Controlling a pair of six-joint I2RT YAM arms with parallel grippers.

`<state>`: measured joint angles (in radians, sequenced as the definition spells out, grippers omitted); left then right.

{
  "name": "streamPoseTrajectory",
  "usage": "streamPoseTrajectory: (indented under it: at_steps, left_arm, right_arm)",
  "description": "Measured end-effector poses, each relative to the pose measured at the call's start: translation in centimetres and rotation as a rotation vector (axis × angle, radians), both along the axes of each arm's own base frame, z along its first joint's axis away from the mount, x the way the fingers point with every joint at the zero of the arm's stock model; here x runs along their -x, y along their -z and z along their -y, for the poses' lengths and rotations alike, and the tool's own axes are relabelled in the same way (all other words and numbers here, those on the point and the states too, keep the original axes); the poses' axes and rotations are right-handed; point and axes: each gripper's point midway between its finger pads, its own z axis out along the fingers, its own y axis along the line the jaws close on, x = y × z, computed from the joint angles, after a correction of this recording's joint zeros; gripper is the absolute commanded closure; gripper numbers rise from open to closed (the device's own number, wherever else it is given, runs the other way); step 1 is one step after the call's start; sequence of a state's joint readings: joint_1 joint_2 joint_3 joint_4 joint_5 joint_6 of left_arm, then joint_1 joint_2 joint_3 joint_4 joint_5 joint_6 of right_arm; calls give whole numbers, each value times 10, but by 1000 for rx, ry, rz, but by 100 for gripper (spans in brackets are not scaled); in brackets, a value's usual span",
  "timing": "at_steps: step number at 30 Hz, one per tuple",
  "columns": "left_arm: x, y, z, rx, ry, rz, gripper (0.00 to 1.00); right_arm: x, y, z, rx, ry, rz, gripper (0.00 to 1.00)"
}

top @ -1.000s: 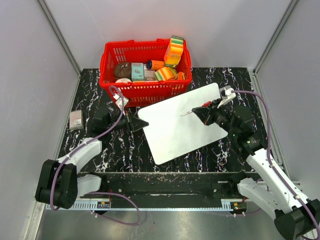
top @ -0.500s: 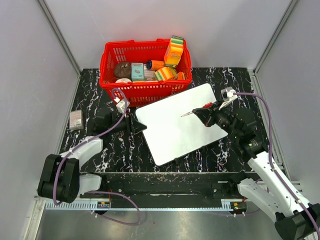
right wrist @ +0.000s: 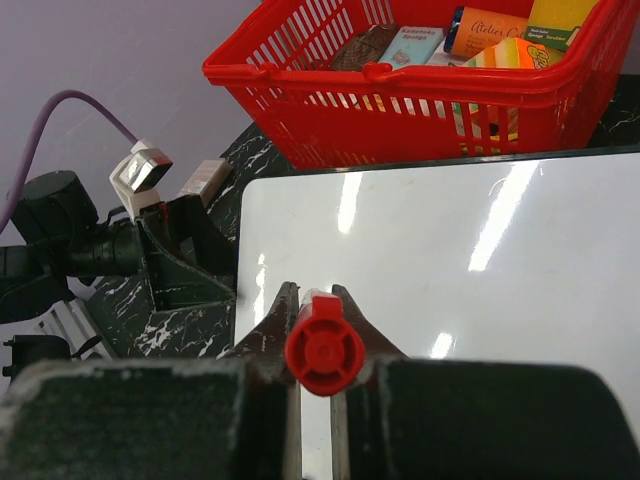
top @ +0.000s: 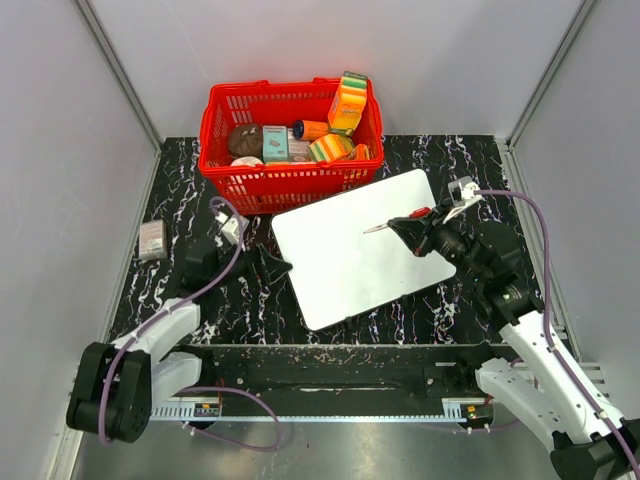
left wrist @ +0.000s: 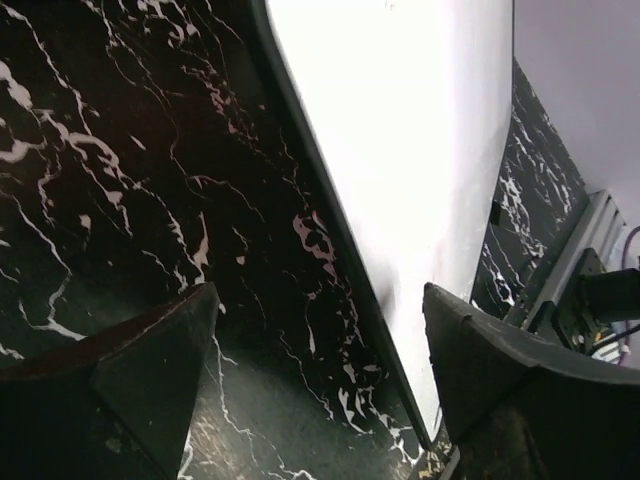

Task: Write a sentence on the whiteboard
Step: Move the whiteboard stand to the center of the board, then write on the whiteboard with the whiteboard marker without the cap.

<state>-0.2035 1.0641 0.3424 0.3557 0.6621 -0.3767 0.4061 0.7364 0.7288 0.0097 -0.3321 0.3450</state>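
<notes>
The whiteboard (top: 355, 250) lies tilted on the black marble table; its white face (right wrist: 450, 250) shows no sentence. My right gripper (top: 408, 226) hovers over the board's right half, shut on a red marker (right wrist: 324, 345) whose tip (top: 370, 229) points left across the board. My left gripper (top: 277, 266) stands open just off the board's left edge. In the left wrist view that dark edge (left wrist: 330, 220) runs between the two spread fingers (left wrist: 150, 370), nearer the right one, and they hold nothing.
A red basket (top: 285, 180) full of groceries stands right behind the board. A small grey box (top: 152, 240) lies at the table's left edge. Grey walls close in both sides, and a rail runs along the near edge.
My left gripper has opened, let go of the board's left edge and drawn back to the left. The board has shifted slightly left. The right gripper has stayed almost still with the marker.
</notes>
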Motion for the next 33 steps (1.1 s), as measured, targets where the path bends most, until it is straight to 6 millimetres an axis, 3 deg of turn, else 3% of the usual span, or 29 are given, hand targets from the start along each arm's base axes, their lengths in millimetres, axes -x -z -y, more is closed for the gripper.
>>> streamPoseTrajectory:
  at_steps: [7,12,18,25,26,31,33]
  left_arm:
    - [17,3,4,150,-39,-51,13]
    - [11,-18,12,246,-22,-20,16]
    - [1,-16,21,304,14,-66,26]
    - [-9,-26,31,331,81,-50,51]
    - [-9,-28,31,330,89,-43,63]
    - [-13,-21,31,264,105,-45,85]
    - [-12,-19,31,249,125,-70,99]
  right_arm:
    - [3,-3,1,-5,0,11,100]
    - [4,-3,2,-4,0,10,100]
    - [6,-5,3,-8,1,19,100]
    - [9,-8,4,-15,1,26,100]
    - [9,-8,4,-15,1,26,100]
    - [8,-5,4,-13,1,22,100]
    - [8,-4,4,-12,1,19,100]
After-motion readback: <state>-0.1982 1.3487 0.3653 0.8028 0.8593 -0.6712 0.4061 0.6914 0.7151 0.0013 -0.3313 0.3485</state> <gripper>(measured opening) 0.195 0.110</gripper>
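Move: The whiteboard's middle lies about 17 cm to the right of the open left hand and 6 cm ahead, roughly level with it; its left edge is only some 3 cm to the right and 1 cm ahead. The red basket stands about 24 cm ahead, 3 cm to the right and 8 cm higher. From the right hand, which holds the marker, the board's middle is about 17 cm below, 4 cm ahead and 3 cm to the left. The left hand first eases back about 1.5 cm, then swings right and forward, rising a little, to finish some 3 cm to the right at the whiteboard's left edge, while its right-pointing fingers tip up about 15 degrees towards level. From wide open, the fingers close late in the reach to a narrow gap and pinch that edge between them; the right hand keeps the marker raised over the board. ##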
